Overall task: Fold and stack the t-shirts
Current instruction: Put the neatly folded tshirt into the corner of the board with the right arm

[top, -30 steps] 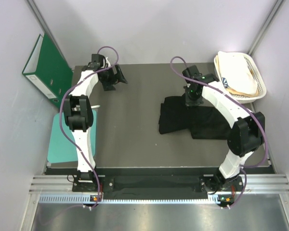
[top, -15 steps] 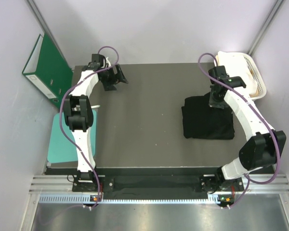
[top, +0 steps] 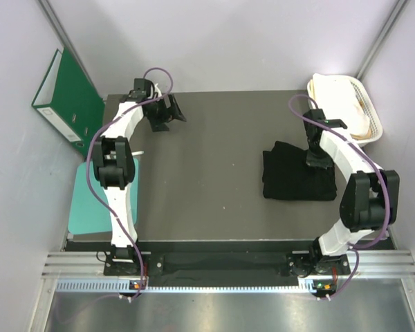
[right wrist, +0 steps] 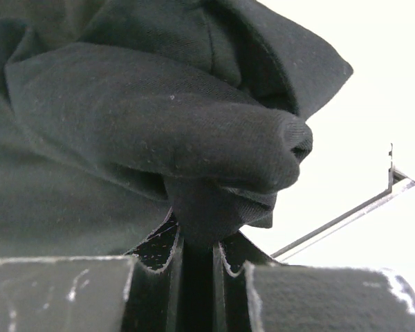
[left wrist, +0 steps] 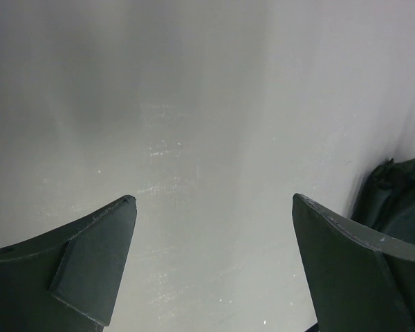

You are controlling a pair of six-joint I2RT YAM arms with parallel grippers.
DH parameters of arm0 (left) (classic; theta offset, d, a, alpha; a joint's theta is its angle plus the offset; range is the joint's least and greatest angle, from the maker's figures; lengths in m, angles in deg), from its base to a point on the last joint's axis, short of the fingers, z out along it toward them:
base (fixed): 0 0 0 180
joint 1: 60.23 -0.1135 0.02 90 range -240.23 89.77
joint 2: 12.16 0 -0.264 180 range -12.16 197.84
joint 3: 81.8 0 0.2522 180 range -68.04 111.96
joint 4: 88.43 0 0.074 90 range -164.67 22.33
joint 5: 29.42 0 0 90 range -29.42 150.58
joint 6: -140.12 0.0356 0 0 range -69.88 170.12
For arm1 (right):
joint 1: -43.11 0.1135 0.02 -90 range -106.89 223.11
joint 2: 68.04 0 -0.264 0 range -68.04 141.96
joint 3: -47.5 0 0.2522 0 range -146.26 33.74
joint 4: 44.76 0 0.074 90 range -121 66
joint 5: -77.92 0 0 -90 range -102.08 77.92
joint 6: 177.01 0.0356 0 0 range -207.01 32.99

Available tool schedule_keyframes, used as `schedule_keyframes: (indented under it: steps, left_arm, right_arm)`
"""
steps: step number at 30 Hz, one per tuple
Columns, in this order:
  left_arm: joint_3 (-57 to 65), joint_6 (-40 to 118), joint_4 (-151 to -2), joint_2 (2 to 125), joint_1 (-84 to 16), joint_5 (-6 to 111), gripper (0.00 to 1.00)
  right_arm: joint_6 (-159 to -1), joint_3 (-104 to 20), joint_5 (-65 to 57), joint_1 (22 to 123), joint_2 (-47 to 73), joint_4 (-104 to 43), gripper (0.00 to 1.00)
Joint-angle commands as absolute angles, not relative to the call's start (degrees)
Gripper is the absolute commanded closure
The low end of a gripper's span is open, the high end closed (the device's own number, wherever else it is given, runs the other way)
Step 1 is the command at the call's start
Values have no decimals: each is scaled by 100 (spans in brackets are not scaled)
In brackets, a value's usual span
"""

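Note:
One black t-shirt point(top: 294, 178) lies bunched into a compact rectangle on the right half of the dark table point(top: 207, 173). My right gripper point(top: 319, 159) rests over its far right part. In the right wrist view the right gripper point(right wrist: 197, 238) is shut on a thick fold of the black t-shirt point(right wrist: 159, 124), and the cloth bulges out above the jaws. My left gripper point(top: 169, 114) hovers at the table's far left, well away from the shirt. In the left wrist view the left gripper point(left wrist: 213, 200) is open, with only bare table between its fingers point(left wrist: 90, 256).
A white plastic basket point(top: 365, 104) with cream cloth stands at the back right corner, just behind the right arm. A green binder point(top: 66, 100) leans against the left wall. A teal mat point(top: 90, 200) lies on the table's near left corner. A dark shape point(left wrist: 401, 197) shows at the left wrist view's right edge.
The right gripper pulled the spread shirt rightward, gathering it into a compact pile, then shifted slightly toward the near side. The left arm stayed put.

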State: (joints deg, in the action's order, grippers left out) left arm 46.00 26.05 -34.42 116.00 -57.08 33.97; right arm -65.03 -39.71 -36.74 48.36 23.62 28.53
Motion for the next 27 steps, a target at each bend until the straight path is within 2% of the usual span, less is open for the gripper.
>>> schedule_keyframes:
  steps: [1, 7, 17, 21, 22, 23, 24, 25, 27]
  left_arm:
    - [4542, 2666, -3600, 11476, -5681, 3272, 1]
    - [4446, 2657, -3626, 11441, -5672, 3281, 1]
    - [4358, 2683, -3635, 11476, -5637, 3272, 1]
    - [4358, 2701, -3635, 11476, -5637, 3263, 1]
    - [4358, 2710, -3635, 11467, -5637, 3245, 1]
    - [4358, 2710, -3635, 11484, -5637, 3237, 1]
    - [4349, 2718, -3618, 11467, -5637, 3228, 1]
    - [4349, 2736, -3609, 11467, -5637, 3228, 1]
    - [4323, 2745, -3600, 11450, -5628, 3219, 1]
  right_arm:
    - [-6451, -4333, -4125, 4750, 2442, 2560, 100]
    - [-6565, -4730, -4450, 4724, 2346, 2525, 100]
    - [-6390, -4185, -4424, 4399, 3057, 2464, 100]
    - [-6205, -4053, -4319, 4355, 3364, 2393, 94]
    - [-6187, -4096, -4354, 4355, 3400, 2419, 84]
    - [-6144, -4132, -4398, 4355, 3400, 2463, 60]
    - [-6056, -4167, -4546, 4355, 3331, 2559, 47]
    - [-6020, -4237, -4600, 4355, 3234, 2578, 20]
    - [-5977, -4264, -4810, 4364, 2771, 2587, 1]
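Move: The right hand still pinches the black folded t-shirt, whose middle lies about 6 cm to its left, roughly level fore and aft, and 6 cm below. The board's near right corner is some 20 cm right and 24 cm back, 7 cm lower; the white basket stands about 20 cm ahead and 8 cm right, 3 cm lower. From the left hand the t-shirt is roughly 41 cm right, 20 cm back, 6 cm below. The right hand briefly lifts, then shifts 4 cm right, ending 4 cm lower, and opens, releasing the t-shirt. ##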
